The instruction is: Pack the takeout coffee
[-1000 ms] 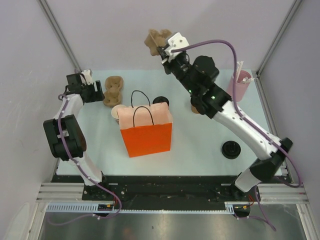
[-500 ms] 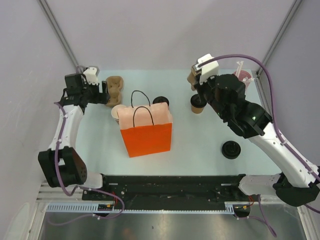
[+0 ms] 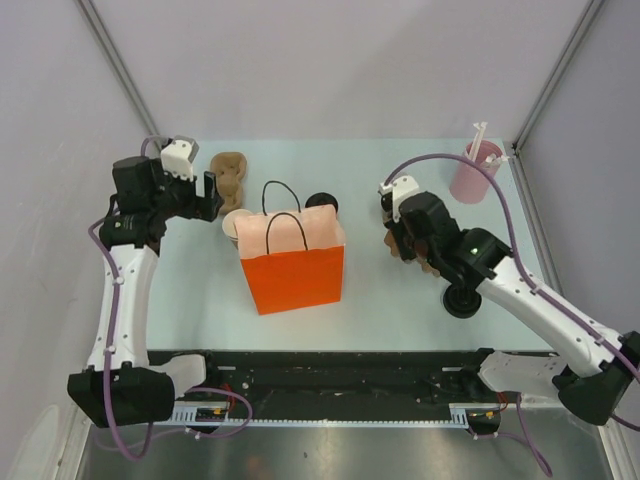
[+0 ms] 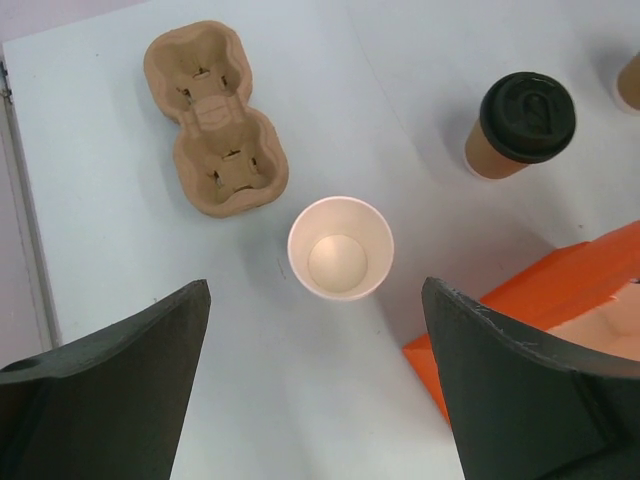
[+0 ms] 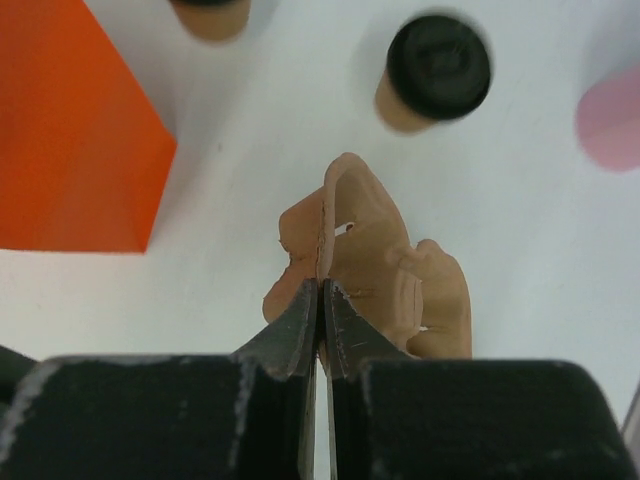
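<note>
One takeout coffee cup (image 4: pixel 522 125) with a black lid stands behind the orange bag (image 3: pixel 293 262); it also shows from above (image 3: pixel 321 202). A second lidded cup (image 5: pixel 435 72) stands just beyond my right gripper. That right gripper (image 5: pixel 321 285) is shut on the rim of a brown pulp tray (image 5: pixel 375 255), held well above the table to the right of the bag (image 3: pixel 392 232). My left gripper (image 4: pixel 315 330) hangs open above an open, lidless paper cup (image 4: pixel 340 248), nothing between its fingers (image 3: pixel 212 192).
A second pulp tray (image 4: pixel 215 120) lies at the back left. A loose black lid (image 3: pixel 462 299) rests at the front right, and a pink cylinder (image 3: pixel 475 170) with white straws stands at the back right. The bag's handles (image 3: pixel 283 205) stick up.
My right arm has swung down from high at the back to beside the bag, still carrying the pulp tray. My left gripper moved over toward the lidless cup and opened wider.
</note>
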Robot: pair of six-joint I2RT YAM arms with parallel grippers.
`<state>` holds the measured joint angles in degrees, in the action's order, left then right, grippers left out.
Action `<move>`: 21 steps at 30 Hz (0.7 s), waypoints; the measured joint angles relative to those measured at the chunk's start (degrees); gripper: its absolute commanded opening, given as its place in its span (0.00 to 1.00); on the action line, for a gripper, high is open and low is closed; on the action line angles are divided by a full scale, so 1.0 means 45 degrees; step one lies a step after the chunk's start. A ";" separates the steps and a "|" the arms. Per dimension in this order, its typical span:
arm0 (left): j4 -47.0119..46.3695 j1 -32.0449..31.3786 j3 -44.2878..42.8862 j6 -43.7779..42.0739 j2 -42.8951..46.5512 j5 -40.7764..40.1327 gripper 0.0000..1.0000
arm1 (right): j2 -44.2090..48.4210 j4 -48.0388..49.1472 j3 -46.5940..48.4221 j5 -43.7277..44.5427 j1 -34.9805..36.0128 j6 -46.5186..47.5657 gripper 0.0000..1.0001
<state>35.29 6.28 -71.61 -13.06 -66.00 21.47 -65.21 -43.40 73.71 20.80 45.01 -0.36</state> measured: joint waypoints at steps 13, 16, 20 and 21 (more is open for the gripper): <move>0.0491 0.0000 0.0000 0.0039 0.0690 0.0738 0.92 | -0.1345 0.2555 -0.4090 -0.1491 0.0257 -0.1467 0.00; 0.0495 0.0000 0.0000 0.0092 0.0733 0.0787 0.92 | -0.2147 0.3084 -0.4371 -0.1651 0.0578 -0.1685 0.15; 0.0505 0.0000 0.0000 0.0117 0.0806 0.0937 0.92 | -0.2414 0.3371 -0.4532 -0.2084 0.0675 -0.2142 0.48; 0.0505 0.0000 0.0000 0.0117 0.0816 0.0947 0.92 | -0.2395 0.3444 -0.4532 -0.2181 0.0675 -0.2307 0.54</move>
<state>37.56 6.28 -71.61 -12.53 -62.33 25.74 -75.99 -27.90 53.32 10.98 48.05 -10.74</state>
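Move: The right hand, holding the cup carrier, has its landing spot almost straight below: roughly 20 cm down, 2 cm back and 3 cm left, on bare table. From this hand the orange bag's middle is about 23 cm left and 1 cm back; a lidded cup stands 17 cm straight ahead, a second cup 16 cm ahead and 17 cm left. The black lid stack lies 4 cm back, 14 cm right. From the left hand that spot is some 38 cm right, 10 cm back, 20 cm below. Straight down at first and fast, then down and leftward towards the orange bag's right side, the right hand lowers the carrier about 16 cm, edging back slightly while its fingers tip some 20 degrees further down. At the bottom it stops and the fingers part, freeing the carrier's wall. The empty, open left hand eases back and up about 2 cm. ##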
